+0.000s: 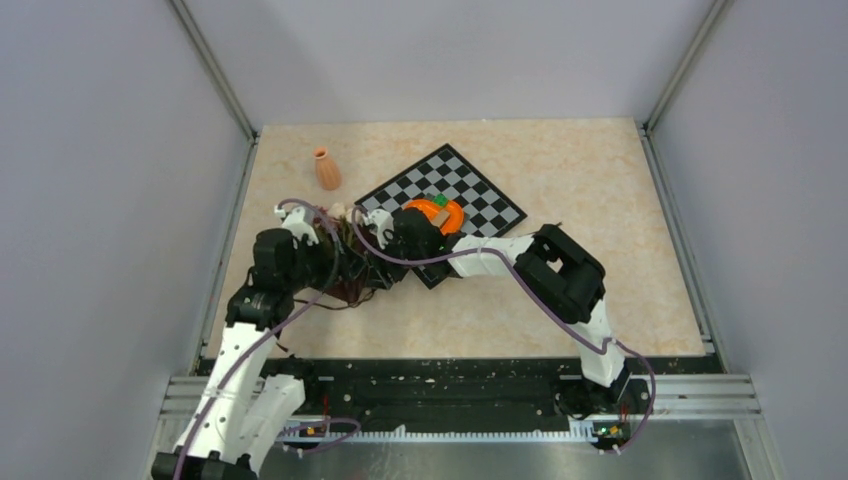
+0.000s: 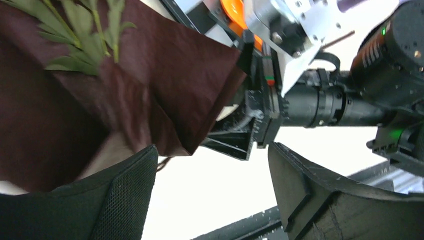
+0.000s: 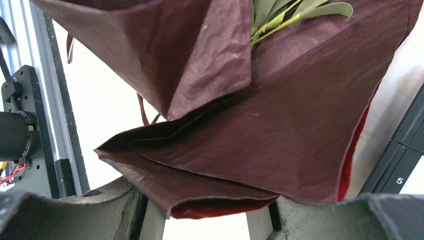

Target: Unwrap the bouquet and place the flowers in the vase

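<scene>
The bouquet (image 1: pixel 350 280) lies left of centre, between both arms. Its maroon cloth (image 2: pixel 150 80) has come loose into wide folds (image 3: pixel 260 130). Green leaves of the flowers (image 2: pixel 85 40) show at its mouth (image 3: pixel 285 15); some flower heads show at the back. My left gripper (image 2: pixel 210 165) is open, with the cloth brushing its left finger (image 2: pixel 125 200) and nothing in the gap. My right gripper (image 3: pixel 210 220) is open too, and a folded cloth edge lies across its fingertips. The terracotta vase (image 1: pixel 327 170) stands upright at the back left, apart from both grippers.
A checkerboard (image 1: pixel 480 195) lies tilted behind the grippers with an orange object (image 1: pixel 437 213) on it. A thin dark ribbon (image 1: pixel 330 303) trails from the cloth toward the near rail (image 1: pixel 450 375). Grey walls close in both sides.
</scene>
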`<move>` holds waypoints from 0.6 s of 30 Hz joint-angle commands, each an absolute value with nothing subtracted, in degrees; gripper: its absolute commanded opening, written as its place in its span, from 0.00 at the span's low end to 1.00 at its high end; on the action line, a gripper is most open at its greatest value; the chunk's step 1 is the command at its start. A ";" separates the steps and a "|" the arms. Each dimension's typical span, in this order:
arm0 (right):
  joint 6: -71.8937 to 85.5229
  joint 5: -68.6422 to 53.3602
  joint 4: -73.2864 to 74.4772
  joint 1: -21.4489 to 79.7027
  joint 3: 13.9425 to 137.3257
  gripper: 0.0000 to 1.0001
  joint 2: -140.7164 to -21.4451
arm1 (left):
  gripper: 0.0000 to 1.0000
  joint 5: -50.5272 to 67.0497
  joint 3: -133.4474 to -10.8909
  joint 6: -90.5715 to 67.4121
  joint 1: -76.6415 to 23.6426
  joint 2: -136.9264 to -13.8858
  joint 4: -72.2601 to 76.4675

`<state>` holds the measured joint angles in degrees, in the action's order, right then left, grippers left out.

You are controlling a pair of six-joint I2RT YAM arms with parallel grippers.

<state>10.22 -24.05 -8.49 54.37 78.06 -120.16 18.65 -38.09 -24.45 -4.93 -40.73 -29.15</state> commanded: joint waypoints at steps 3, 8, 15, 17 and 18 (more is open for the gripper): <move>14.08 -24.43 -9.97 55.20 78.59 0.51 -117.71 | 0.80 15.42 -36.60 -27.21 -14.26 -43.33 -27.01; 16.04 -24.35 -9.93 55.20 79.14 0.49 -118.93 | 0.69 10.51 -34.49 -29.49 -18.23 -44.54 -26.28; 18.33 -24.27 -10.47 55.22 79.39 0.47 -119.94 | 0.62 2.83 -29.99 -33.64 -18.46 -45.23 -27.01; 18.87 -24.42 -10.75 55.18 79.45 0.46 -120.22 | 0.62 2.13 -28.92 -33.83 -18.46 -46.85 -25.85; 18.99 -24.50 -10.80 55.19 79.58 0.46 -120.31 | 0.61 2.09 -28.39 -33.91 -18.46 -47.80 -25.08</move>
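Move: The near end of the wrapper, by the stem ends, is about 3 cm back, 1 cm to the right and some 14 cm below the left hand. From the left hand, the flower heads lie about 14 cm ahead and 2 cm left, and the right gripper about 1 cm ahead and 6 cm right, 12 cm lower. From the right hand, that wrapper end is roughly 4 cm back and 5 cm left, about level. Sweep the left gripper right about 4 cm and then 2 cm back left, drawing back slightly and sinking about 8 cm towards the wrapper's near end. Tip the fingers down some 13 degrees and narrow them without shutting. Keep the right gripper in place, rolling slightly, with the right-hand flap still across its half-open fingers. ##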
